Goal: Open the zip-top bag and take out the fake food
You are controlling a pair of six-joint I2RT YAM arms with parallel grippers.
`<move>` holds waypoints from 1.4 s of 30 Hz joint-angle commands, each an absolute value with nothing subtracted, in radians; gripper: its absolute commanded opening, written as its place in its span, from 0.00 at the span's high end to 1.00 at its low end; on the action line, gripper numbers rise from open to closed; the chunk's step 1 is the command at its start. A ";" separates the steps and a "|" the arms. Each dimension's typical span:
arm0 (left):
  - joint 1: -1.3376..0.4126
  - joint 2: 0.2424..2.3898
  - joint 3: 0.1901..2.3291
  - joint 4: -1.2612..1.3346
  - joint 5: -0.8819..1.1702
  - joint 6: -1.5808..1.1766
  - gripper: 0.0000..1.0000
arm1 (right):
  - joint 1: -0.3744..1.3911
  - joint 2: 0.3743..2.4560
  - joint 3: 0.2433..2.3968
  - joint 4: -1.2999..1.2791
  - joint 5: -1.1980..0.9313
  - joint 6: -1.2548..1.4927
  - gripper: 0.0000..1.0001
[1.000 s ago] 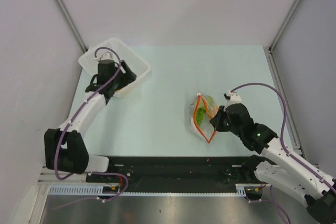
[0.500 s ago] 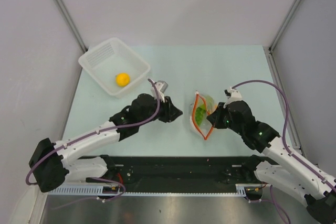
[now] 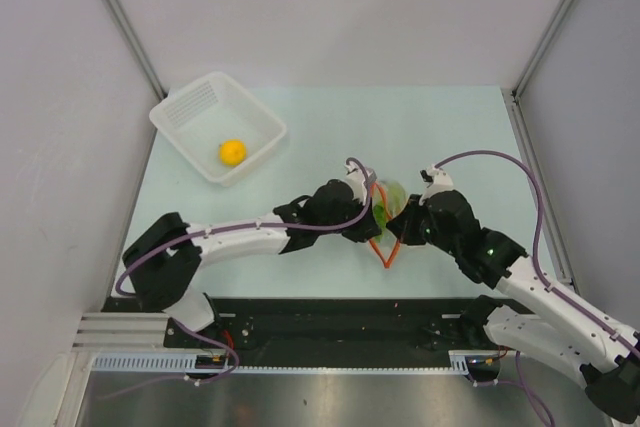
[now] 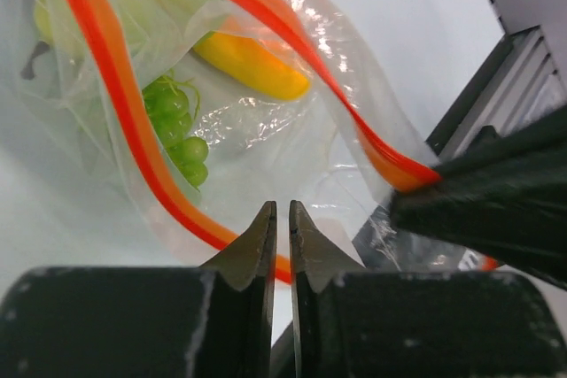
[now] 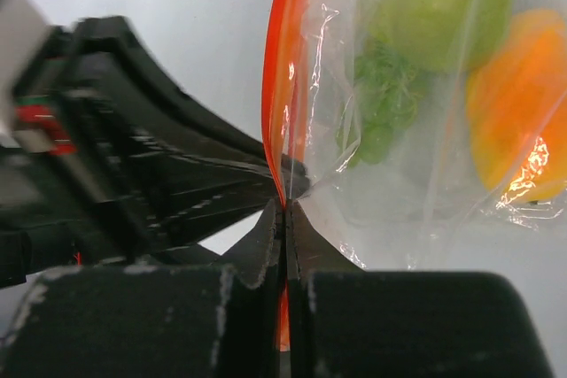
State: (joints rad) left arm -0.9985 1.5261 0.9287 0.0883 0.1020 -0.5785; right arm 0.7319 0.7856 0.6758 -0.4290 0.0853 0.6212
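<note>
The zip-top bag (image 3: 392,193) lies right of centre, its red-orange strip spread into an open mouth. My right gripper (image 3: 401,229) (image 5: 284,205) is shut on that strip at the mouth's right side. My left gripper (image 3: 371,215) (image 4: 281,212) is at the mouth's left side, its jaws almost together with only a thin slit. The near strip runs just beyond its tips, and I see nothing clamped. Fake food shows through the plastic: green grapes (image 4: 180,133), a yellow piece (image 4: 252,66), a green pear (image 5: 438,6) and an orange fruit (image 5: 523,121).
A white slotted basket (image 3: 175,107) stands at the back left with a yellow-orange round fruit (image 3: 232,151) in it. Grey walls close in both sides. The black rail with the arm bases (image 3: 340,322) runs along the near edge.
My left arm has swung from the basket across to the bag's mouth, closing its jaws on the way. The yellow-orange fruit now lies in the basket. The right gripper kept its hold.
</note>
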 commanded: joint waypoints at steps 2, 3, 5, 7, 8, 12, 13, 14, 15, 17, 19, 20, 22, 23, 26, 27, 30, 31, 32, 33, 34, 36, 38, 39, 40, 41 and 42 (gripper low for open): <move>-1.006 1.624 1.026 0.124 0.111 -0.589 0.88 | 0.749 0.784 0.729 -0.406 0.097 0.634 1.00; -1.008 1.638 1.034 0.127 0.103 -0.581 0.88 | 0.750 0.784 0.727 -0.408 0.103 0.632 1.00; -1.008 1.687 1.072 0.111 0.077 -0.563 0.89 | 0.753 0.782 0.718 -0.408 0.106 0.632 1.00; -1.008 1.724 1.104 0.080 0.049 -0.552 0.89 | 0.752 0.779 0.713 -0.410 0.104 0.640 1.00; -1.008 1.759 1.129 0.062 0.038 -0.548 0.88 | 0.753 0.779 0.713 -0.413 0.103 0.640 1.00; -1.008 1.810 1.149 0.037 -0.029 -0.551 0.86 | 0.756 0.769 0.715 -0.425 0.112 0.640 1.00; -1.008 1.815 1.149 0.025 -0.067 -0.552 0.85 | 0.756 0.767 0.718 -0.431 0.118 0.637 1.00; -1.006 1.825 1.150 0.020 -0.081 -0.551 0.85 | 0.756 0.762 0.719 -0.434 0.123 0.635 1.00; -1.006 1.833 1.154 0.015 -0.092 -0.548 0.84 | 0.756 0.759 0.719 -0.437 0.126 0.632 1.00; -1.006 1.850 1.181 -0.043 -0.133 -0.543 0.83 | 0.756 0.752 0.719 -0.448 0.130 0.632 1.00; -1.006 1.858 1.183 -0.070 -0.161 -0.542 0.82 | 0.756 0.743 0.712 -0.454 0.132 0.635 1.00; -1.006 1.855 1.174 -0.071 -0.166 -0.537 0.81 | 0.756 0.741 0.710 -0.456 0.138 0.635 1.00; -1.012 1.832 1.154 -0.051 -0.175 -0.525 0.74 | 0.756 0.732 0.703 -0.457 0.140 0.638 1.00; -1.017 1.825 1.141 -0.051 -0.195 -0.509 0.71 | 0.756 0.730 0.700 -0.456 0.140 0.637 1.00; -1.028 1.815 1.140 -0.064 -0.215 -0.499 0.58 | 0.756 0.735 0.690 -0.448 0.133 0.641 1.00; -1.028 1.816 1.141 -0.072 -0.221 -0.500 0.51 | 0.756 0.736 0.686 -0.446 0.130 0.641 1.00; -1.028 1.824 1.143 -0.080 -0.232 -0.508 0.41 | 0.756 0.738 0.680 -0.436 0.127 0.647 1.00; -1.028 1.835 1.146 -0.087 -0.238 -0.509 0.39 | 0.756 0.741 0.680 -0.431 0.126 0.647 1.00; -1.028 1.841 1.149 -0.092 -0.244 -0.517 0.37 | 0.756 0.742 0.680 -0.431 0.124 0.643 1.00; -1.028 1.850 1.152 -0.091 -0.245 -0.517 0.34 | 0.756 0.744 0.680 -0.428 0.126 0.643 1.00; -1.026 1.861 1.167 -0.106 -0.259 -0.515 0.34 | 0.756 0.749 0.681 -0.425 0.126 0.641 1.00; -1.028 1.897 1.186 -0.121 -0.265 -0.515 0.33 | 0.756 0.750 0.681 -0.423 0.123 0.641 1.00; -1.028 1.931 1.203 -0.132 -0.267 -0.520 0.33 | 0.758 0.752 0.681 -0.423 0.120 0.644 1.00; -1.028 1.940 1.204 -0.130 -0.265 -0.523 0.34 | 0.756 0.752 0.680 -0.423 0.120 0.646 1.00; -1.026 1.950 1.204 -0.127 -0.262 -0.531 0.35 | 0.756 0.750 0.678 -0.425 0.123 0.646 1.00; -1.028 1.966 1.204 -0.124 -0.262 -0.534 0.36 | 0.756 0.750 0.675 -0.425 0.124 0.644 1.00; -1.028 1.974 1.204 -0.118 -0.261 -0.537 0.40 | 0.756 0.747 0.673 -0.428 0.126 0.641 1.00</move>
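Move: The green grapes, lying in the open bag, are about 6 cm ahead of my left hand, some 2 cm to its right and 10 cm below. The green fruit is about 9 cm ahead and 5 cm right of this hand, the orange fruit about 6 cm ahead and 8 cm right, both similarly low. From my right hand, still pinching the bag's zip edge, the grapes lie roughly 6 cm ahead, 2 cm left and 13 cm down. I sink my left hand about 10 cm into the bag's mouth towards the grapes, working some 5 cm forward and swinging briefly right and back left on the way, while the fingers tip about 20 degrees more steeply down. Once deep, I spread them from nearly shut to about two-thirds open and ease down a little more. My right hand stays put and keeps its pinch on the zip edge. ##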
